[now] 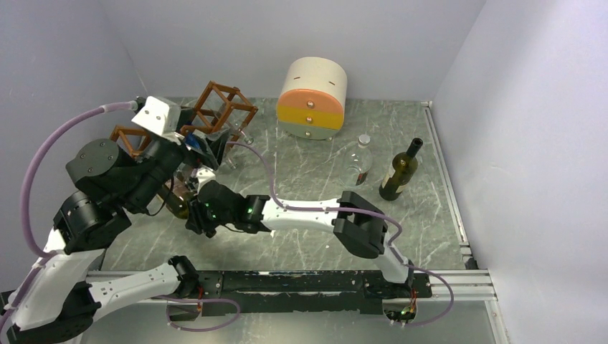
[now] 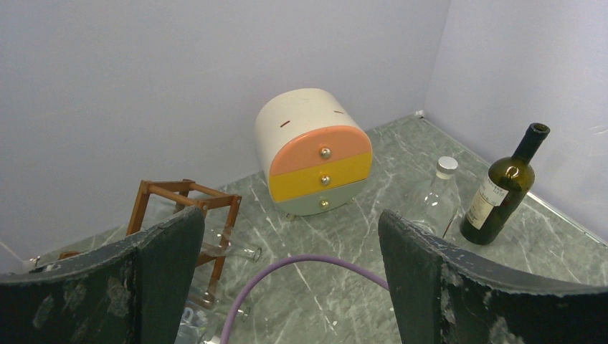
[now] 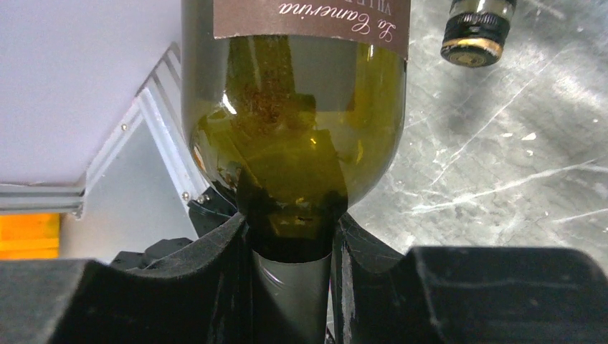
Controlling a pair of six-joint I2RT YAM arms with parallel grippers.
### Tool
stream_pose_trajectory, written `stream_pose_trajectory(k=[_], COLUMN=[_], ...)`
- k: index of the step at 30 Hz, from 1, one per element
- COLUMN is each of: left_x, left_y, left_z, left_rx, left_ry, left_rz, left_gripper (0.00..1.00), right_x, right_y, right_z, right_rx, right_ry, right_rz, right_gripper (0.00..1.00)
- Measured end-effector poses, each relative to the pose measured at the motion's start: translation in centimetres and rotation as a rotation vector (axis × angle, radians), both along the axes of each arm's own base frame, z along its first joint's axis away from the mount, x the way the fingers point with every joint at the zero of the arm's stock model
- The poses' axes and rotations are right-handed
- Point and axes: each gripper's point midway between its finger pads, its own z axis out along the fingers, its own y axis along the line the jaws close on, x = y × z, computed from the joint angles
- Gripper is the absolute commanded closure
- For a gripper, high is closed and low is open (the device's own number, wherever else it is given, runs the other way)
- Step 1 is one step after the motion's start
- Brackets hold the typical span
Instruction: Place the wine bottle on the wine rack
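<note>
An olive-green wine bottle [image 3: 294, 129] with a brown label fills the right wrist view. My right gripper [image 3: 290, 287] is shut on its neck, just below the shoulder. From above, that gripper [image 1: 192, 216] is at the left of the table with the bottle [image 1: 177, 206] half hidden under my left arm. The reddish-brown wine rack [image 1: 224, 106] stands at the back left. In the left wrist view the wine rack [image 2: 188, 198] has clear glass bottles [image 2: 231, 251] lying in it. My left gripper [image 2: 287, 287] hangs open and empty above the rack's front.
A round cream cabinet [image 1: 313, 100] with orange and yellow drawers stands at the back. A dark green bottle [image 1: 399, 170] and a clear bottle [image 1: 359, 162] stand upright at the right. Another bottle's capped top [image 3: 477, 29] shows in the right wrist view. A purple cable [image 2: 315, 265] crosses below the left gripper.
</note>
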Motion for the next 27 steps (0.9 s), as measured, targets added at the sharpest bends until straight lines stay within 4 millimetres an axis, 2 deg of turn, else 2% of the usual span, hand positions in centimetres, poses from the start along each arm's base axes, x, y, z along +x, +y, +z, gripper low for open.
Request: stream_pose_trajectory(k=[4, 11, 22, 27], left_x=[-0.4, -0.5, -0.5, -0.5], left_y=[0.7, 1.0, 1.1, 1.1], left_z=[0.2, -0.3, -0.7, -1.0], left_rx=[-0.01, 0.005, 0.019, 0.027], left_ry=[-0.001, 0.014, 0.026, 0.033], left_rz=[0.009, 0.014, 0.017, 0.018], left_gripper=[0.05, 0.05, 0.05, 0.05], right_x=[-0.2, 0.2, 2.2, 3.3], right_y=[0.4, 1.5, 5.1, 6.3], right_z=[-1.9, -3.2, -2.4, -2.3], right_rx=[-0.039, -0.06, -0.002, 0.024], right_ry=[0.008, 0.006, 0.004, 0.027], right_rz=[0.002, -0.006, -0.058, -0.082], right_gripper=[1.0, 1.0, 1.0, 0.91])
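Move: The right hand already holds the wine bottle by its neck, base leading. The wine rack's left slot lies about 18 cm ahead and 18 cm to the hand's left, a few centimetres lower. The neck end of the black-capped bottle is some 7 cm ahead, 3 cm left; the blue bottle sits about 25 cm ahead and 9 cm left. From the left hand the slot is roughly 11 cm ahead, 29 cm left, far below. Keep the right gripper shut on the wine bottle's neck and sink about 3 cm first, then carry it some 6 cm to the left and 3 cm forward, towards the wine rack's left slot, close in front of the black-capped bottle's neck. Hold the wrist nearly steady, letting it swing only about 5 degrees clockwise. ##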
